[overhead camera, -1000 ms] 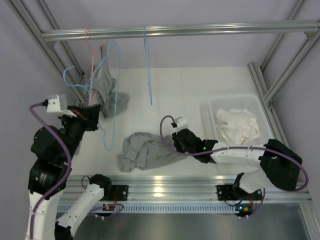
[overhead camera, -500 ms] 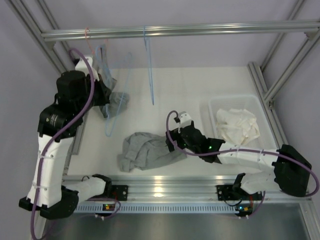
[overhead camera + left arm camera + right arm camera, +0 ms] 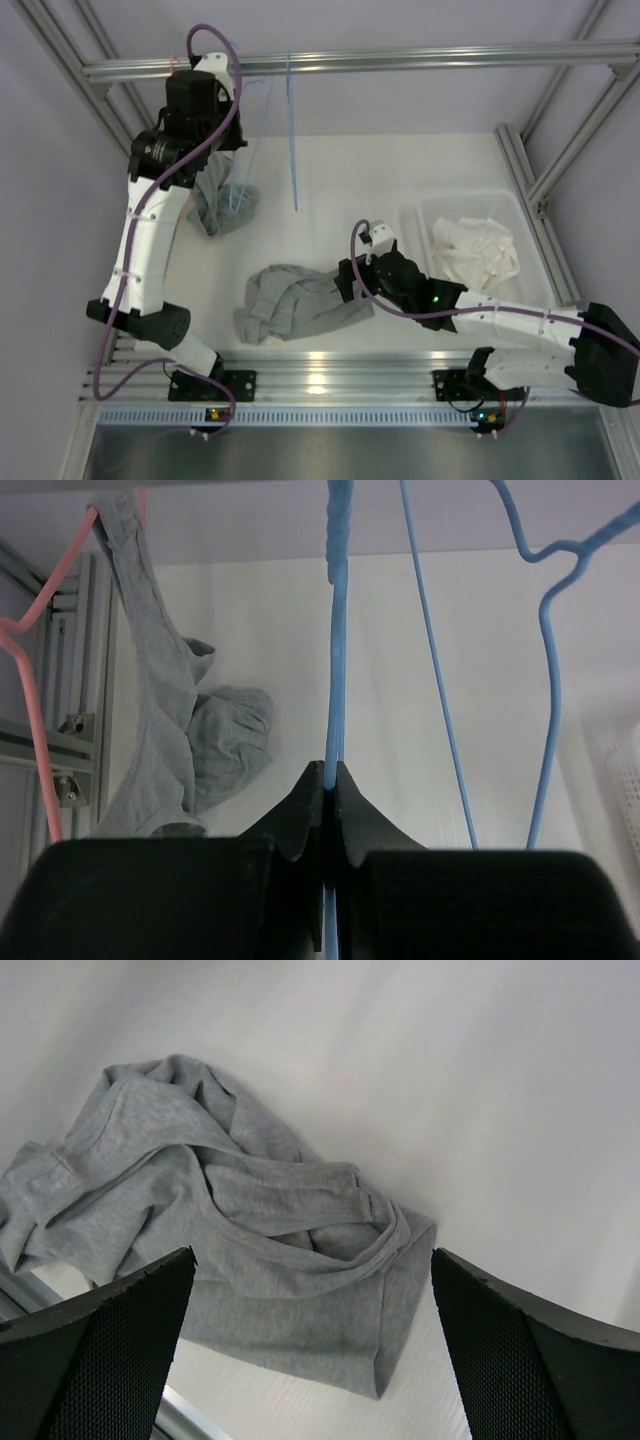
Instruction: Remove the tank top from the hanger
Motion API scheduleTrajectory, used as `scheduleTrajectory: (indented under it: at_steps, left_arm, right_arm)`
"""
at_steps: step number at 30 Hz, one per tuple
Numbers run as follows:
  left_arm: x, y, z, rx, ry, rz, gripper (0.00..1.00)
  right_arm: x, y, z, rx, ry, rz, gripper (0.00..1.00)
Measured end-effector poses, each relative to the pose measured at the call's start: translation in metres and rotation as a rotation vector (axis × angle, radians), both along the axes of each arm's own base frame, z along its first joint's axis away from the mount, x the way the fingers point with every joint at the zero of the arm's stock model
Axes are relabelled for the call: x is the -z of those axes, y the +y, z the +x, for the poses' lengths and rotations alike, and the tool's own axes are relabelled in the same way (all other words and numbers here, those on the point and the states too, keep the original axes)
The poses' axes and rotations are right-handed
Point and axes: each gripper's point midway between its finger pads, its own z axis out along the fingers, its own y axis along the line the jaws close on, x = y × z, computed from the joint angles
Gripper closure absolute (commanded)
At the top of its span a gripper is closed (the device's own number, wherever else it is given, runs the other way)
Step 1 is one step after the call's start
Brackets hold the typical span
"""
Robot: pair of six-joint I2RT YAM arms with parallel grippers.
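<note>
A grey tank top [image 3: 298,300] lies crumpled on the white table, free of any hanger; the right wrist view shows it as a grey heap [image 3: 250,1230]. My right gripper [image 3: 347,280] hovers just above its right edge, open, nothing between the fingers [image 3: 312,1260]. High at the back left, my left gripper [image 3: 212,118] is shut on the thin wire of a bare blue hanger [image 3: 337,630], held up near the top rail [image 3: 400,60]. The jaws [image 3: 330,772] pinch the wire.
A second grey garment [image 3: 215,200] droops from a pink hanger [image 3: 40,680] at the back left. Another blue hanger [image 3: 292,140] hangs from the rail. A white bin [image 3: 430,205] holding white cloth [image 3: 475,250] stands at the right. Aluminium frame posts flank the table.
My left arm moved level toward the rail, carrying the blue hanger along. The right gripper opened, let go of the tank top and rose a little.
</note>
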Motion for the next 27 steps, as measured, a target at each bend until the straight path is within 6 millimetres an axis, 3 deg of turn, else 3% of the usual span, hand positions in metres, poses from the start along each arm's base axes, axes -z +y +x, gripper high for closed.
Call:
scheduleTrajectory:
  at_steps: [4, 12, 18, 22, 23, 24, 25, 26, 27]
  left_arm:
    - [0.002, -0.001, 0.024, -0.024, -0.003, 0.031, 1.0]
    - [-0.001, 0.001, 0.025, -0.04, -0.003, 0.047, 1.0]
    - [0.039, 0.0, 0.025, -0.036, 0.094, 0.07, 1.0]
    - [0.043, -0.003, 0.033, -0.037, 0.084, 0.064, 1.0]
    - [0.044, -0.003, 0.032, -0.037, 0.084, 0.062, 0.95]
    - [0.043, -0.004, 0.032, -0.035, 0.084, 0.058, 0.82]
    - [0.043, -0.004, 0.032, -0.034, 0.083, 0.056, 0.21]
    - [0.046, -0.004, 0.029, -0.03, 0.092, 0.053, 0.01]
    - [0.051, -0.004, 0.025, -0.03, 0.11, 0.052, 0.01]
  right_arm:
    - [0.001, -0.005, -0.003, -0.003, -0.004, -0.003, 0.01]
    - [0.0, -0.006, -0.004, -0.006, -0.007, 0.005, 0.01]
    - [0.004, -0.007, -0.006, -0.013, 0.001, -0.003, 0.01]
    - [0.004, -0.005, -0.008, -0.025, 0.004, 0.0, 0.01]
    - [0.004, -0.004, -0.009, -0.038, 0.006, 0.001, 0.01]
    - [0.004, -0.001, -0.012, -0.064, 0.009, 0.001, 0.01]
    - [0.005, 0.002, -0.015, -0.09, 0.013, 0.002, 0.01]
    - [0.005, 0.006, -0.018, -0.12, 0.018, 0.005, 0.01]
    - [0.007, 0.009, -0.021, -0.143, 0.023, 0.002, 0.01]
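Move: My left hand already pinches the empty blue hanger; the metal rail crosses about 3 cm ahead of it, some 12 cm above. On that rail the other blue hanger hangs 10 cm to the right and 4 cm ahead, and the tank top still hung is 9 cm left, 4 cm ahead, 10 cm lower. From my open right hand, the removed tank top lies 12 cm left, 2 cm back, 10 cm below. I ease my left hand about 2.5 cm forward with the pinched blue hanger to carry its hook over the rail, then sink some 5 cm so the hook comes down on it, fingers tipping slightly downward. Last, I open the left fingers wide and let go of the wire. My empty right hand, still open, draws back 2 cm, turning a little counter-clockwise. ##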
